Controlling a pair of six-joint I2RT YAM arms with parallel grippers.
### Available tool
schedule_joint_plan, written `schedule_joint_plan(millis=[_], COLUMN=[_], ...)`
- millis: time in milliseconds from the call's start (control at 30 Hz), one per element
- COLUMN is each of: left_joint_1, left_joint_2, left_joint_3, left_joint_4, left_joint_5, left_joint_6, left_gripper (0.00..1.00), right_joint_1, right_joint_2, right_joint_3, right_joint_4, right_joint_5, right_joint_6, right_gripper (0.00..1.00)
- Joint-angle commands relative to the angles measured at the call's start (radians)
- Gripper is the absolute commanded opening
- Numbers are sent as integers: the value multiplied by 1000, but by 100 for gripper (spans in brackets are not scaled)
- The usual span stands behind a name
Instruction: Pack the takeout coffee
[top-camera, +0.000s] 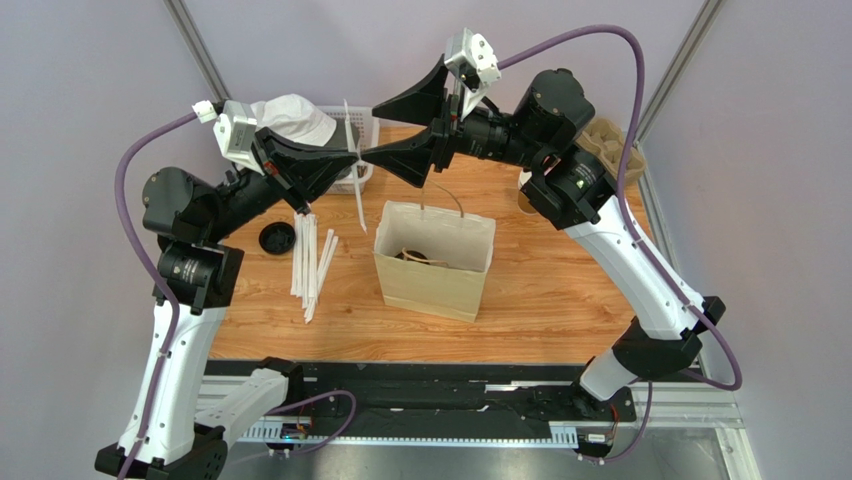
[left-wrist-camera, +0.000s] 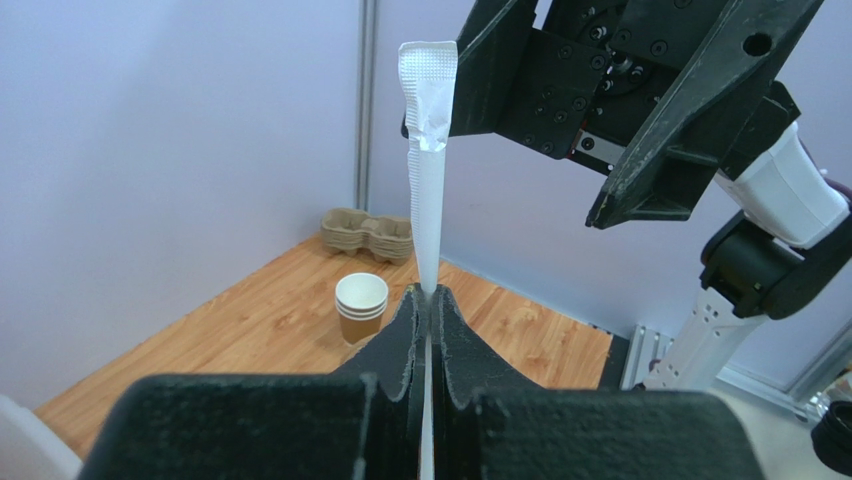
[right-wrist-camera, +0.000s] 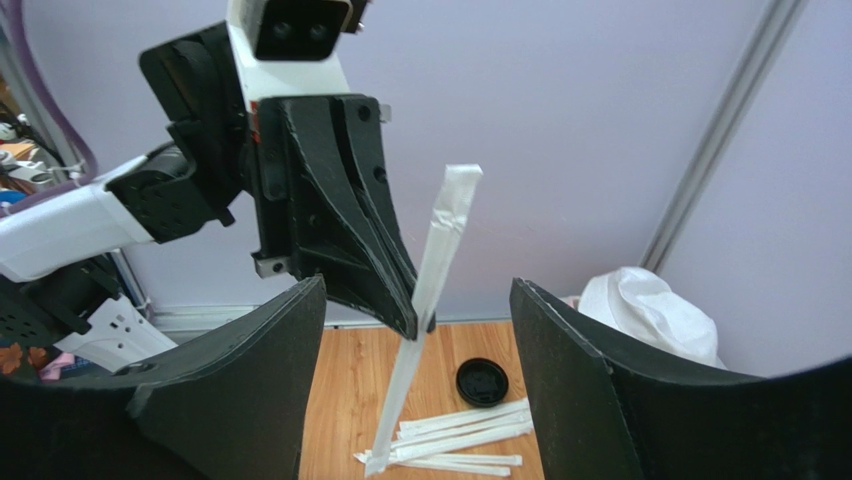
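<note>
My left gripper (top-camera: 355, 157) is shut on a white paper-wrapped straw (top-camera: 358, 200), held upright above the table behind the brown paper bag (top-camera: 435, 260). In the left wrist view the straw (left-wrist-camera: 428, 200) rises from between the closed jaws (left-wrist-camera: 428, 295). My right gripper (top-camera: 368, 132) faces the left one with its jaws wide apart. In the right wrist view the straw (right-wrist-camera: 440, 250) stands between the two fingers (right-wrist-camera: 418, 290), touching neither. The bag stands open and upright at mid-table. The takeout coffee is out of view; I cannot make out what lies inside the bag.
Several wrapped straws (top-camera: 310, 262) lie left of the bag, beside a loose black lid (top-camera: 277, 237). A stack of lidless paper cups (left-wrist-camera: 361, 305) and pulp cup trays (top-camera: 605, 140) sit at the back right. A white basket (top-camera: 365, 135) with a white hat (top-camera: 290, 115) stands at the back left.
</note>
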Motion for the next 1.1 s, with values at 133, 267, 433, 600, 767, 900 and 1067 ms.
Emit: schedule_joint_plan(millis=[133, 267, 433, 600, 767, 900, 1067], left_joint_1=[-32, -39, -49, -55, -53, -50, -41], left_joint_2=[-43, -54, -61, -67, -86, -113, -147], left_joint_3=[-17, -21, -18, -24, -14, -23, -56], left_joint_4=[66, 59, 43, 23, -158, -270, -351], left_joint_5=[39, 38, 33, 20, -193, -235, -344], left_joint_6=[-6, 5, 28, 40, 52, 138, 178], left_gripper=[0, 0, 0, 0, 76, 92, 94], right_joint_1=[57, 63, 72, 78, 77, 60, 38], right_joint_2=[35, 47, 71, 87, 65, 13, -73], right_joint_3=[51, 60, 91, 114, 117, 93, 48], right_joint_4=[88, 93, 67, 59, 38, -7, -138], right_joint_5=[16, 25, 28, 28, 77, 121, 158], right_joint_6=[92, 110, 110, 110, 61, -15, -86], right_gripper=[55, 38, 38, 9, 0, 0, 0])
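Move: The left fingers already hold a white wrapped straw upright, its middle about 2 cm below their grip. From the open right gripper, that middle is level front to back, roughly 3 cm left and 6 cm below. The paper bag stands about 12 cm right of the left hand, 1 cm ahead and 42 cm below; from the right hand, 10 cm right, level and 45 below. The other straws lie 6 cm ahead of the left hand, 10 cm left, 52 cm below. The right fingers close on the upper part of the straw, just above the left grip, after that hand eases about 3 cm left and 2 cm back. The left hand, having backed some 3 cm, opens wide and lets go, then sinks about 4 cm while drifting left and forward. Keeping its pinch, the right hand carries the straw 2 cm right and slightly forward, turning a little clockwise. ##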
